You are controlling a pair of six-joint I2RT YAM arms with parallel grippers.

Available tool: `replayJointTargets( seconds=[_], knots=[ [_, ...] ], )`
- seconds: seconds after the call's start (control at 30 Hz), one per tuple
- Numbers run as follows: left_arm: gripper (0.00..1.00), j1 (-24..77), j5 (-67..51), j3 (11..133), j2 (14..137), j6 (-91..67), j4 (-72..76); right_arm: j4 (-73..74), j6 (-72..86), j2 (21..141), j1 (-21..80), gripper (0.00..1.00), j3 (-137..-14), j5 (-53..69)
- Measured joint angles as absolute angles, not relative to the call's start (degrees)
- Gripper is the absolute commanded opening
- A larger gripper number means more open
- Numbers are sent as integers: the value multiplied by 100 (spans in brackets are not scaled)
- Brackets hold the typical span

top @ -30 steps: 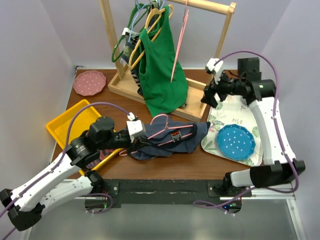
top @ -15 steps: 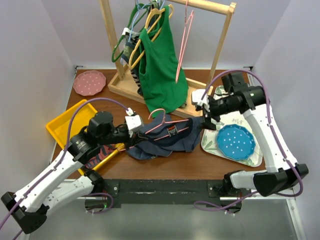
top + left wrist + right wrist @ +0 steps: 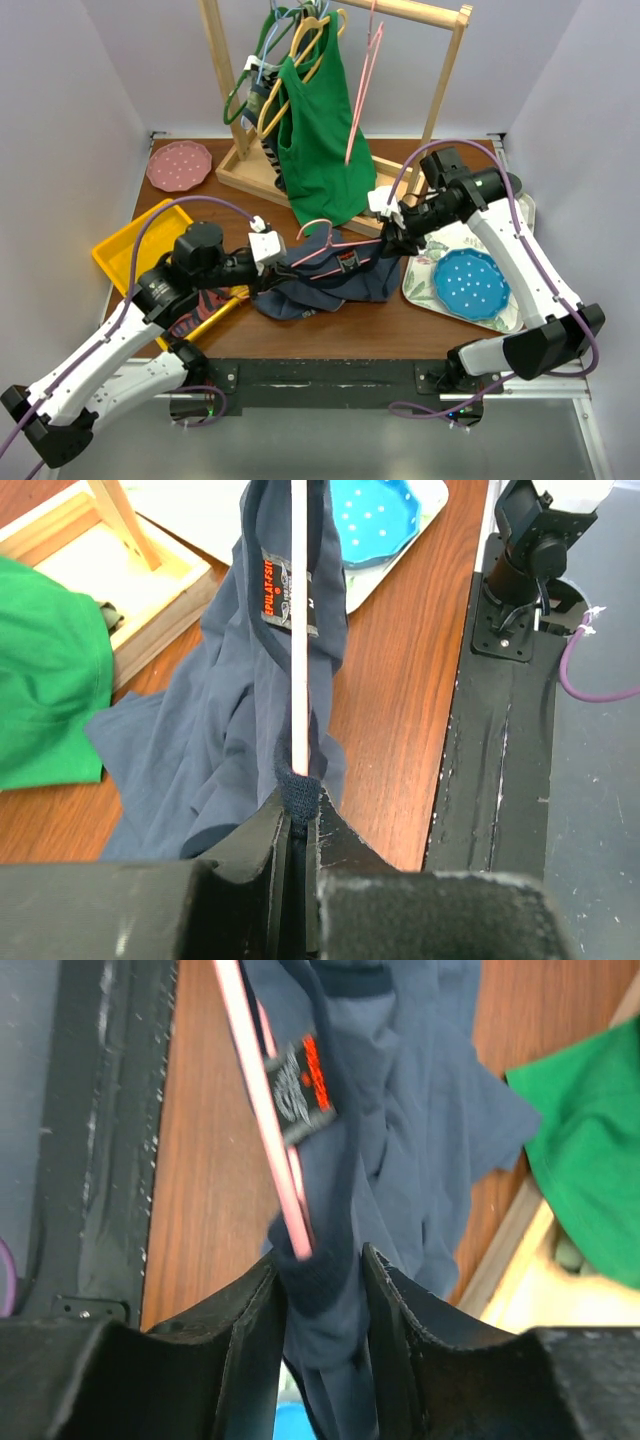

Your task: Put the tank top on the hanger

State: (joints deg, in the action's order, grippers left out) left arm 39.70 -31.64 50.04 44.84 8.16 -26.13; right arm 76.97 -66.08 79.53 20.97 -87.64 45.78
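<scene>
The dark navy tank top (image 3: 330, 288) lies crumpled on the table's middle, with the pink wire hanger (image 3: 340, 262) threaded in it. At its left end my left gripper (image 3: 283, 262) is shut; the left wrist view shows the jaws pinching a navy strap (image 3: 298, 790) wrapped over the hanger's (image 3: 298, 630) end. My right gripper (image 3: 392, 243) is at the garment's right end. In the right wrist view its jaws (image 3: 320, 1260) press on bunched navy fabric (image 3: 400, 1110), and the hanger's (image 3: 265, 1100) tip sits just in front of them.
A wooden rack (image 3: 300, 185) stands behind, carrying a green tank top (image 3: 320, 140), coloured hangers and another pink hanger (image 3: 362, 90). A yellow tray (image 3: 125, 250) and pink plate (image 3: 180, 165) lie left. A blue plate (image 3: 472, 283) sits on a floral tray (image 3: 425, 290) at right.
My right arm has swung down and left from the back right to the tank top's right end, and its jaws have closed onto the fabric. The left gripper has kept its hold.
</scene>
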Motion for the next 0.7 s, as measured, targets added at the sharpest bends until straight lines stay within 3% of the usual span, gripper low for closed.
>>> replayJointTargets(
  seconds=[0.13,0.17,0.2,0.47,0.5,0.53,0.6,0.7],
  knots=[
    [0,3970,-3264,5004,4639,814,-2432,7695,-6552,7953,2206,15,-8764,4762],
    [0,3970,-3284,5004,4681,814,-2397,7695,-6549,7953,2237,3,-8764,4786],
    [0,3970,-3295,5004,4724,814,-2355,7699,-6523,7953,2283,0,-8764,4816],
    [1,3896,-3214,5002,4805,821,-2307,7760,-6353,7950,2340,0,-8764,4777],
    [28,3896,-3129,5000,4803,823,-2296,7758,-6270,7950,2324,0,-8764,4766],
    [47,3896,-3059,4993,4801,823,-2274,7756,-6169,7948,2222,0,-8764,4786],
    [74,3903,-2744,4984,4786,869,-2152,7760,-6031,7926,1984,0,-8764,4912],
    [85,3894,-2139,4974,4644,913,-2062,7756,-5911,7843,1210,0,-8761,4978]
  ],
)
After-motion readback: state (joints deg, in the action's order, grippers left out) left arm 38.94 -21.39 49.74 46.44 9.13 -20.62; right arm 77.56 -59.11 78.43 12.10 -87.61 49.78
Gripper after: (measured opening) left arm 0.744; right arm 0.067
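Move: The tank top's right strap, with the hanger's right end, lies just inside the right gripper's half-open fingers, about 1 cm back and 1 cm left of its point. That strap is some 23 cm right of the left gripper and 5 cm ahead of it; the left fingers are still shut on the left strap and hanger end. From the right gripper, the neck label is about 9 cm left and 3 cm back, the hook some 15 cm left and 3 cm ahead. Ease the right gripper about 2 cm back and left onto the strap and shut it, pinching cloth and hanger end together while the left gripper keeps its hold. Then draw the right gripper roughly 4 cm to the right and slightly forward, turning clockwise, as the left fingers open wide, let go and slide about 4 cm forward. ##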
